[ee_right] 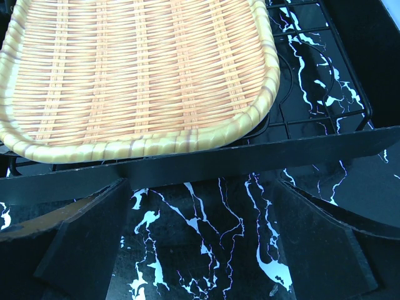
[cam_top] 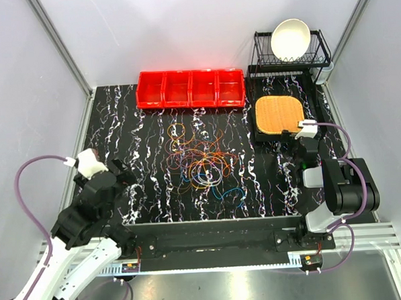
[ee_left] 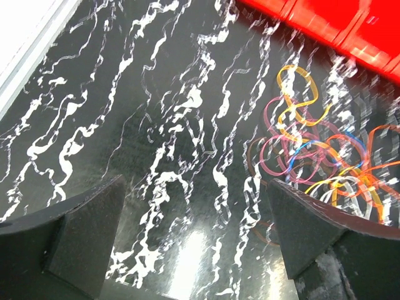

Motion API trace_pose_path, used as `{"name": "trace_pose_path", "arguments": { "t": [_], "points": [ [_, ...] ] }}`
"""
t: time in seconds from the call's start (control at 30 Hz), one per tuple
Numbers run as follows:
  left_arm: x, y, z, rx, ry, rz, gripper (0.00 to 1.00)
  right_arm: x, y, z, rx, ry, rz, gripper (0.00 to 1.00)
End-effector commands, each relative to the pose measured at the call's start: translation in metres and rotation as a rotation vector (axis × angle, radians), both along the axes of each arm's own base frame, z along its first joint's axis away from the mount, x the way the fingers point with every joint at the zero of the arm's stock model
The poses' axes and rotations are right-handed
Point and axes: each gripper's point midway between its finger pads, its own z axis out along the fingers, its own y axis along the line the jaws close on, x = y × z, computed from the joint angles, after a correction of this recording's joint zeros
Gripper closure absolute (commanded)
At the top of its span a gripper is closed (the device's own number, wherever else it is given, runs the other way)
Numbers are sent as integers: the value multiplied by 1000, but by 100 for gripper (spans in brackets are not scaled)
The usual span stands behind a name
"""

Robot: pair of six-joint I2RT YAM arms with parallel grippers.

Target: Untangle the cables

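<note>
The cables (cam_top: 202,162) lie in a loose tangle of orange, yellow, red, blue and white loops at the middle of the black marbled table. In the left wrist view the cables (ee_left: 325,156) sit up and to the right of the jaws. My left gripper (cam_top: 124,175) hovers left of the tangle, open, with nothing between its fingers (ee_left: 94,231). Over at the right my right gripper (cam_top: 304,152) stands open and empty just in front of the black tray. Only bare table shows between its fingers (ee_right: 81,244).
A row of red bins (cam_top: 190,89) stands at the back. A woven wicker plate (cam_top: 278,113) rests on a black tray (cam_top: 259,137) at the back right. Behind it a wire rack (cam_top: 320,52) holds a white bowl (cam_top: 290,38). White walls surround the table.
</note>
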Motion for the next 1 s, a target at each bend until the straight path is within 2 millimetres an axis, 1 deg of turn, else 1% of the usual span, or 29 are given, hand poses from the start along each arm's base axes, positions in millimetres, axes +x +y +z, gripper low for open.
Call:
{"name": "trace_pose_path", "arguments": {
  "t": [0.0,0.03,0.07,0.1,0.13,0.17,0.23,0.27,0.3,0.37,0.4,0.43,0.47,0.53,0.63,0.73,0.8,0.83,0.9,0.93,0.97],
  "points": [
    [6,-2,25,-76,-130,3,1,20,1,40,7,-154,6,0],
    [7,-4,29,-82,-148,-7,1,20,1,41,9,-156,6,0],
    [9,-11,31,-67,-153,-59,1,20,1,40,7,-154,6,0],
    [13,-20,41,-78,-193,-105,1,20,1,41,9,-156,6,0],
    [15,-29,40,-68,-194,-159,1,20,1,41,6,-156,6,0],
    [15,-43,39,-51,-188,-255,1,20,1,41,9,-156,6,0],
    [14,-57,37,-50,-185,-341,1,20,1,41,8,-158,6,0],
    [11,-68,37,-33,-181,-419,1,20,1,40,9,-155,6,1],
    [11,-70,35,-31,-174,-431,1,20,1,41,7,-156,6,0],
    [13,-70,24,-24,-138,-418,1,20,1,41,9,-156,6,0],
    [14,-70,13,-4,-89,-419,1,20,1,41,7,-156,6,0],
    [14,-71,13,0,-71,-420,1,20,2,40,7,-154,7,0],
    [16,-70,3,18,-19,-409,1,19,2,39,8,-150,7,0],
    [17,-70,2,40,10,-412,1,19,2,39,8,-150,7,0],
    [18,-74,-6,55,51,-430,1,20,2,41,7,-154,7,0],
    [17,-78,-6,45,52,-449,1,20,2,40,9,-151,7,0],
    [15,-76,-4,47,41,-449,1,21,1,39,9,-145,5,0],
    [15,-75,-4,43,36,-445,1,17,0,39,13,-151,-6,0],
    [13,-74,-3,37,22,-441,1,13,9,52,3,-188,50,0],
    [13,-73,-4,39,20,-440,1,11,13,91,-5,-264,45,0],
    [14,-73,-3,37,14,-439,1,2,12,71,22,-116,28,0]
  ]
}}
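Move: The cable tangle's middle lies some 24 cm to the right of the raised, empty left hand, about 9 cm farther out and 21 cm below it. Its yellow loop is nearer, roughly 15 cm right and 22 cm ahead; its blue loop sits about 34 cm right and 3 cm back. The red bins stand some 36 cm ahead and 21 cm right. From the right hand, the tangle is about 33 cm left, 9 cm back and 5 cm lower. Rightward towards the cable tangle, the left hand swings about 7 cm through the air, rising slightly first, then sinking roughly 5 cm from that crest and edging a little forward. As it travels, the wrist yaws some 25 degrees clockwise, bringing the fingers round towards the cables; they stay wide open and touch nothing. ##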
